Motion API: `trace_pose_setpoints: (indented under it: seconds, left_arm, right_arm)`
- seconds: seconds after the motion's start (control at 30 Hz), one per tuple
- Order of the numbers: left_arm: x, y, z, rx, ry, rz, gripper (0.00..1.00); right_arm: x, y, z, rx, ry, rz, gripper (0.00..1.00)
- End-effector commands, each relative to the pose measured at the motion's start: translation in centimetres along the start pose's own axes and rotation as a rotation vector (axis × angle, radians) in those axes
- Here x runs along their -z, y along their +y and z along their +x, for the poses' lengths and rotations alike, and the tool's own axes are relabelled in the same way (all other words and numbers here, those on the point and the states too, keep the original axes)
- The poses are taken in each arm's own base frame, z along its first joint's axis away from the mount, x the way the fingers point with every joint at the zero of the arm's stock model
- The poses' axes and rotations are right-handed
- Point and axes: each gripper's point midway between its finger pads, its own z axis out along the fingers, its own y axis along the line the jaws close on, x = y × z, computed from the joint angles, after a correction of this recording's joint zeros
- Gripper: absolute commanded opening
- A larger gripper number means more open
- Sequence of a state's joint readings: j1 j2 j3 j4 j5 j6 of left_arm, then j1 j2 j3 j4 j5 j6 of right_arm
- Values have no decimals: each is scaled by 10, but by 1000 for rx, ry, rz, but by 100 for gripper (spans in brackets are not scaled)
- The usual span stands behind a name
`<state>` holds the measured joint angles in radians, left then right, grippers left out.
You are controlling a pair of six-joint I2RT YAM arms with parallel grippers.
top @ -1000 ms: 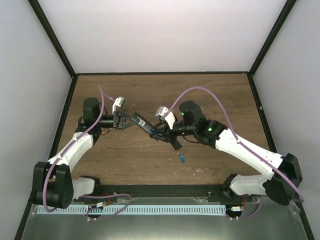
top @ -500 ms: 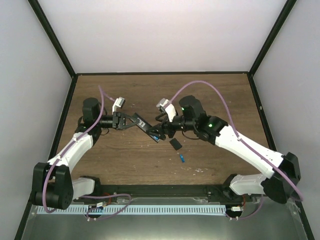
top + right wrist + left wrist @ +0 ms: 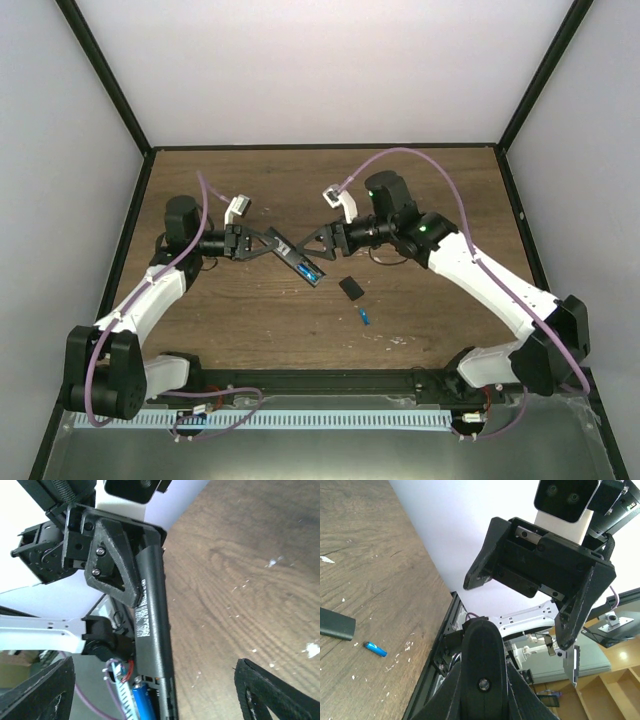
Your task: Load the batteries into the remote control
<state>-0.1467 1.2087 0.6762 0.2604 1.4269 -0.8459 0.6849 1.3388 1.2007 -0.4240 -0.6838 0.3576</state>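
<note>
My left gripper (image 3: 280, 246) is shut on the remote control (image 3: 296, 261) and holds it above the table, recess side up. One blue battery (image 3: 311, 271) lies in the recess; it also shows in the right wrist view (image 3: 142, 704), beside the remote's body (image 3: 152, 625). My right gripper (image 3: 317, 245) is open and empty, just right of the remote, not touching it. The second blue battery (image 3: 365, 317) lies on the table and also shows in the left wrist view (image 3: 374, 649). In that view the open right gripper (image 3: 516, 614) faces my left gripper.
A small black battery cover (image 3: 350, 288) lies on the table between the remote and the loose battery; it also shows in the left wrist view (image 3: 335, 623). The wooden table (image 3: 420, 190) ends at black frame rails on all sides.
My right gripper has drawn back from the remote's lower end toward the upper right. The blue battery stays in the recess. The left arm and remote barely moved.
</note>
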Motion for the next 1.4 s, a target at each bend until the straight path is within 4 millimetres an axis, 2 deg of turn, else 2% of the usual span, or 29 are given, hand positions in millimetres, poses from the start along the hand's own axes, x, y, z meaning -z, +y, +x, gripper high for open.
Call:
trace_pose_setpoints:
  seconds: [0.0, 0.13, 0.37, 0.53, 0.73, 0.97, 1.37]
  left_arm:
    - [-1, -12, 3, -52, 21, 25, 0]
    - [-1, -12, 3, -54, 23, 26, 0]
    - [-1, -11, 2, -50, 24, 26, 0]
    - [-1, -10, 1, -45, 24, 24, 0]
    - [-2, -9, 0, -42, 24, 20, 0]
    - [-2, -7, 1, -37, 27, 15, 0]
    - [-2, -5, 2, -40, 26, 6, 0]
  right_arm:
    - [-3, 19, 4, -100, 79, -123, 78]
    - [-11, 11, 15, -146, 128, -129, 78]
    - [-14, 18, 17, -151, 149, -189, 75]
    - [-16, 21, 22, -169, 183, -235, 65]
    - [-19, 19, 31, -183, 219, -247, 60]
    - [-21, 19, 32, -187, 228, -259, 49]
    - [-22, 17, 31, -198, 230, -255, 37]
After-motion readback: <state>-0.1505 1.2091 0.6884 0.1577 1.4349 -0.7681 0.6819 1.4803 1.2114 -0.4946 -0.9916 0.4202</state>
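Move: The battery sitting in the remote control, which my left hand holds by its far end, lies about 5 cm back from my right hand, roughly level sideways and 3 cm below. From my left hand the battery is some 6 cm back and 7 cm to the right, at about the same height. On the table some 24 cm below my right hand are the dark cover, 10 cm to the right and about 3 cm farther out, and the loose battery, 12 cm right and 4 cm back. I bring my open right hand back and down, about 3 cm each way, and slightly left to the battery end of the remote, rolling it some 20 degrees so its forward side dips and swinging the fingertips back. As I arrive I close the fingers to about half their gap, one above the battery and one under the remote. My left hand keeps its grip and holds the remote nearly still. ##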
